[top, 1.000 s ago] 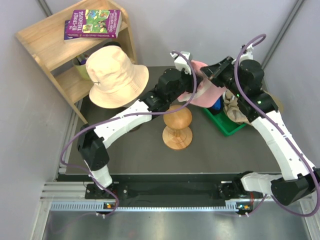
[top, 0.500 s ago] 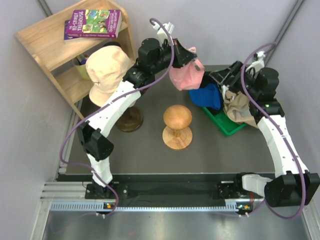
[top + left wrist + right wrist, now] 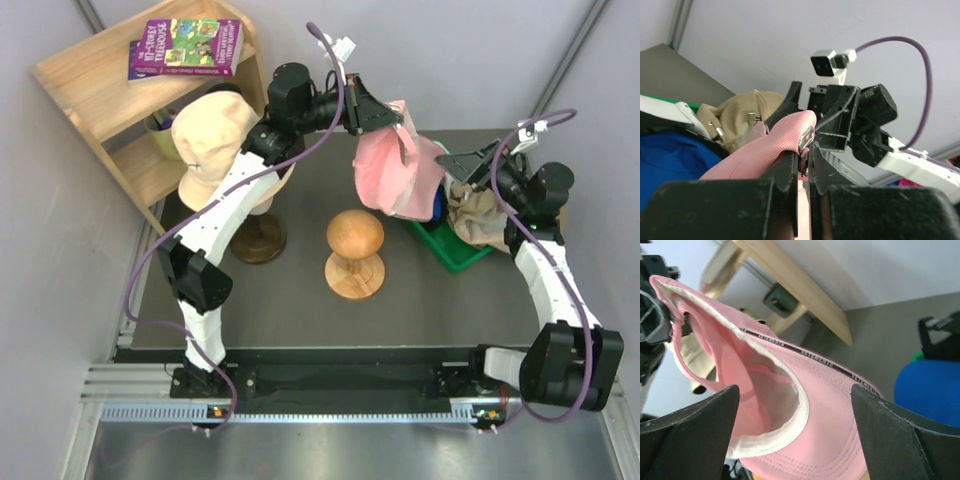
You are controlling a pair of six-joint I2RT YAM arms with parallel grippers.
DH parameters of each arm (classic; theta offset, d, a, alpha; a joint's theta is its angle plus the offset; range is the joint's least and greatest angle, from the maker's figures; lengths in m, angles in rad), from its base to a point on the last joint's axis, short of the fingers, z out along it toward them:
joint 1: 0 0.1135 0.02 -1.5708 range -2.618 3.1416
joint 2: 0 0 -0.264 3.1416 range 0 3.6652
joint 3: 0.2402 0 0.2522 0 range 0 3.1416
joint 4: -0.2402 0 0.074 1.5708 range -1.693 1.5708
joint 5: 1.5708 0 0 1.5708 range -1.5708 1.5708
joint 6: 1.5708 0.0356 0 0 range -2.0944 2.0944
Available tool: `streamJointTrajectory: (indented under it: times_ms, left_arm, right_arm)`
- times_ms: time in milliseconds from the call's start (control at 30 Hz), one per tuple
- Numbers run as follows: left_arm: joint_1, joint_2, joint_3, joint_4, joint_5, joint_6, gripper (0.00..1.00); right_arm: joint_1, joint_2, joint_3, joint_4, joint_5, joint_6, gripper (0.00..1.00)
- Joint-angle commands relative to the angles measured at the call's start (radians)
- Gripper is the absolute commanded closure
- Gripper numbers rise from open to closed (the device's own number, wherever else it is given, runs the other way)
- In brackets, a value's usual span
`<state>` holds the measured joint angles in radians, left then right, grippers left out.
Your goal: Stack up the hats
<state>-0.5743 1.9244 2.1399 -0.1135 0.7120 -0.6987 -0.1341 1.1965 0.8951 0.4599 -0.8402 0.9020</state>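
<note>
A pink cap (image 3: 393,178) hangs in the air above the back of the table. My left gripper (image 3: 387,116) is shut on its back strap (image 3: 806,139), with the jaws pinching the fabric. My right gripper (image 3: 468,160) stands open just right of the cap, and the cap's underside (image 3: 830,405) fills the space ahead of its spread fingers without touching them. A royal blue cap (image 3: 437,206) and a khaki-tan cap (image 3: 482,216) lie in a green bin (image 3: 452,250). A pale peach hat (image 3: 215,140) sits on a head form at the left.
A mushroom-shaped wooden stand (image 3: 355,252) stands mid-table, just below the hanging cap. The head form's dark round base (image 3: 258,240) is to its left. A wooden shelf (image 3: 120,90) with a purple book (image 3: 188,47) fills the back left corner.
My right gripper has opened, let go of the pink cap and drawn back to the right. My left gripper has lifted the cap higher in the air, and it now hangs opened out.
</note>
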Motion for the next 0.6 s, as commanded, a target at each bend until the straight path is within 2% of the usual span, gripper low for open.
streamJointTrajectory:
  times_ms: [0, 100, 233, 367, 567]
  left_arm:
    - [0.002, -0.031, 0.066, 0.09, 0.093, -0.027, 1.0]
    - [0.002, -0.033, 0.069, 0.144, 0.118, -0.074, 1.0]
    - [0.002, -0.024, 0.104, 0.166, 0.141, -0.114, 1.0]
    - [0.002, -0.018, 0.124, 0.169, 0.156, -0.131, 1.0]
    - [0.002, -0.019, 0.144, 0.175, 0.17, -0.153, 1.0]
  right_arm:
    - [-0.024, 0.041, -0.025, 0.324, -0.14, 0.123, 0.07]
    - [-0.022, 0.07, -0.059, 0.402, -0.163, 0.15, 0.07]
    - [-0.021, 0.124, -0.129, 0.586, -0.192, 0.222, 0.05]
    - [0.011, 0.193, -0.147, 0.741, -0.235, 0.331, 0.05]
    - [0.031, 0.291, -0.147, 0.948, -0.215, 0.468, 0.05]
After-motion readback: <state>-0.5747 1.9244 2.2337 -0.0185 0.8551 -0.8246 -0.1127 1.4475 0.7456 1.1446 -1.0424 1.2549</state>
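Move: The left hand already holds the pink hat by its edge. From it, the tan hat on the tall head sits roughly 36 cm left, 4 cm farther out and 15 cm lower; the wooden stand is about 9 cm left, 3 cm nearer and 33 cm lower. The pink hat's middle lies about 7 cm left of the open right hand, level fore-and-aft and 2 cm above; the blue cap is some 14 cm ahead, sideways level, 28 cm below. Upward and back, the left hand raises the pink hat about 5 cm while drawing it some 4 cm nearer the base, turning slightly clockwise and keeping its pinch on the edge. Meanwhile the right hand, after a tiny rise, sinks about 4 cm and slides 3 cm left, going lower beneath the hat, its wrist turning some 15 degrees counter-clockwise with fingers wide open. ##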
